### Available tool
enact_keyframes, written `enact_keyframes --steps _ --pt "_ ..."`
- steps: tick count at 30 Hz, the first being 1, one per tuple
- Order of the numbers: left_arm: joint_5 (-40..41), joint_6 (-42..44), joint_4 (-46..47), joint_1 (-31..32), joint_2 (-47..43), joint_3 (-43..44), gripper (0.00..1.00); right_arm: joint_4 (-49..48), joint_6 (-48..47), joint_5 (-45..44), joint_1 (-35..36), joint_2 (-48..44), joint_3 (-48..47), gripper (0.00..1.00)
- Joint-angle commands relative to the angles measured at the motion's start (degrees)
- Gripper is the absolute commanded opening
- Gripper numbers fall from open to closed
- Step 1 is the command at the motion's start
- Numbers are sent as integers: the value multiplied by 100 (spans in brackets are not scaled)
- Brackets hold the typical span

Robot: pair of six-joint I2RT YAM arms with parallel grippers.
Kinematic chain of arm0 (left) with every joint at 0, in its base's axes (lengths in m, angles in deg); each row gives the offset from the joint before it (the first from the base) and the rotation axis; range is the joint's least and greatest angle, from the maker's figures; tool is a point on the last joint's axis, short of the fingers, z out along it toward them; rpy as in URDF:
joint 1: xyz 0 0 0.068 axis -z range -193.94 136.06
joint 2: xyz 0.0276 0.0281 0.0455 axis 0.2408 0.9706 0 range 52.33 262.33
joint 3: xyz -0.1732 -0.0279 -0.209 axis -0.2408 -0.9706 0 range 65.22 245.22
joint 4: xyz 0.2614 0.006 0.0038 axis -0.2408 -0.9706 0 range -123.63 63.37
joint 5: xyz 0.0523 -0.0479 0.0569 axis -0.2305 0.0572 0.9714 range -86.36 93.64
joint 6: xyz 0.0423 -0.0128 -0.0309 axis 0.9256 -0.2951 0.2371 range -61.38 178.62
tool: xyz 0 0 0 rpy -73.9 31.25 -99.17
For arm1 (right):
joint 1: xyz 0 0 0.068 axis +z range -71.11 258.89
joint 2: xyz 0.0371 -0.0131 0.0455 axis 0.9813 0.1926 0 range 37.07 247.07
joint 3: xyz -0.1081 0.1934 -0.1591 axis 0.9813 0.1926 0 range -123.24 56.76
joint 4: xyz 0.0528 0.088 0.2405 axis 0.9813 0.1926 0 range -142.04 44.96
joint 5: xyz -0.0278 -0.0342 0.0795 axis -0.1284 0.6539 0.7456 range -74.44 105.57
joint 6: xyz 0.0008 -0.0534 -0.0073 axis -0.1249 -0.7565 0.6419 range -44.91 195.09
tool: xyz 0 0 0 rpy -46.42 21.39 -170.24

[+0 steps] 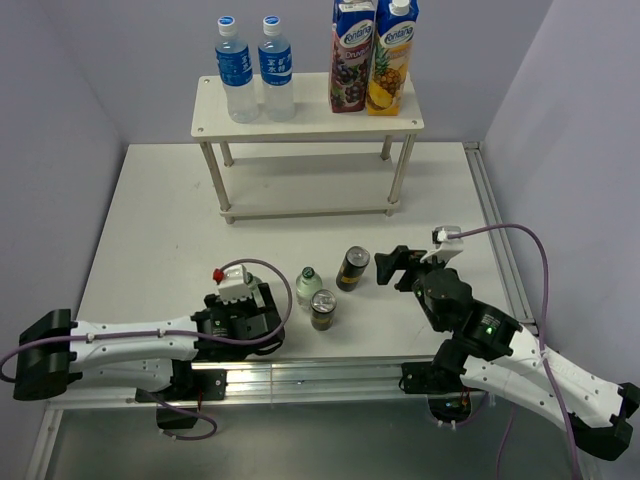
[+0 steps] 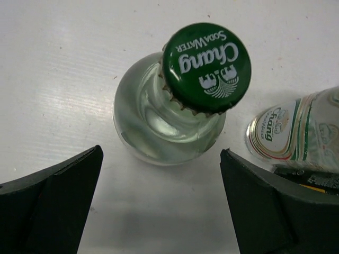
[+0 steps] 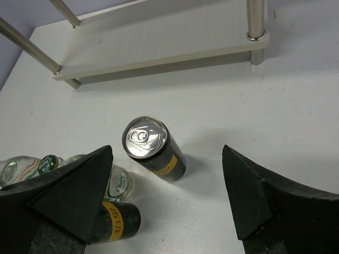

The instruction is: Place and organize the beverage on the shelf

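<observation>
Two blue-capped water bottles (image 1: 255, 70) stand on the left of the shelf's (image 1: 310, 125) top board. On the table are two dark cans (image 1: 352, 268) (image 1: 322, 310) and a green-capped bottle (image 1: 309, 283). My left gripper (image 2: 161, 159) is open, just short of another green-capped bottle (image 2: 175, 106) that stands upright, with the first bottle (image 2: 296, 132) to its right. My right gripper (image 3: 167, 148) is open and faces one upright can (image 3: 153, 148), apart from it. The other can (image 3: 114, 222) shows partly behind its left finger.
Two tall juice cartons (image 1: 372, 55) stand on the right of the top board. The shelf's lower board (image 3: 159, 45) lies beyond the cans. A raised rail (image 1: 500, 240) runs along the table's right edge, and purple walls close in the back and sides.
</observation>
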Motion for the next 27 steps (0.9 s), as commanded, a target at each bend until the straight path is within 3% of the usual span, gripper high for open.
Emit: enact_keyframes --steps 1,9,21,24,27 --pt "691 -374 225 57 265 185 99 -121 68 -16 -24 -21 100 91" --pt "1077 -785 288 48 1292 343 98 -166 59 -51 -24 40 162 90" --pt "1333 -234 1306 -224 2050 98 88 -350 -20 1 -24 207 328 90" --pt "1315 31 1755 -374 2120 -26 79 -403 -38 10 -24 312 337 90" --pt "1359 110 1861 -409 2243 -9 57 -438 -64 28 -24 391 311 90"
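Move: The left gripper's target, the left-hand soda water bottle, stands about 5 cm ahead, 1 cm right and roughly 2 cm below it. From this gripper, the second soda water bottle is about 6 cm ahead and 13 cm right, the near can 1 cm ahead and 16 cm right, and the far can 11 cm ahead and 21 cm right, all slightly lower. The target bottle is some 29 cm left of the right gripper, level with it fore and aft, 15 cm lower. Bring the left gripper about 4 cm forward and 3 cm down so its open fingers pass either side of the left-hand soda water bottle. Tip the fingers up some 10 degrees, with a slight counter-clockwise turn and the left side rising, then close them by about a third onto the glass. Let the open right gripper sink about 3 cm, empty. ##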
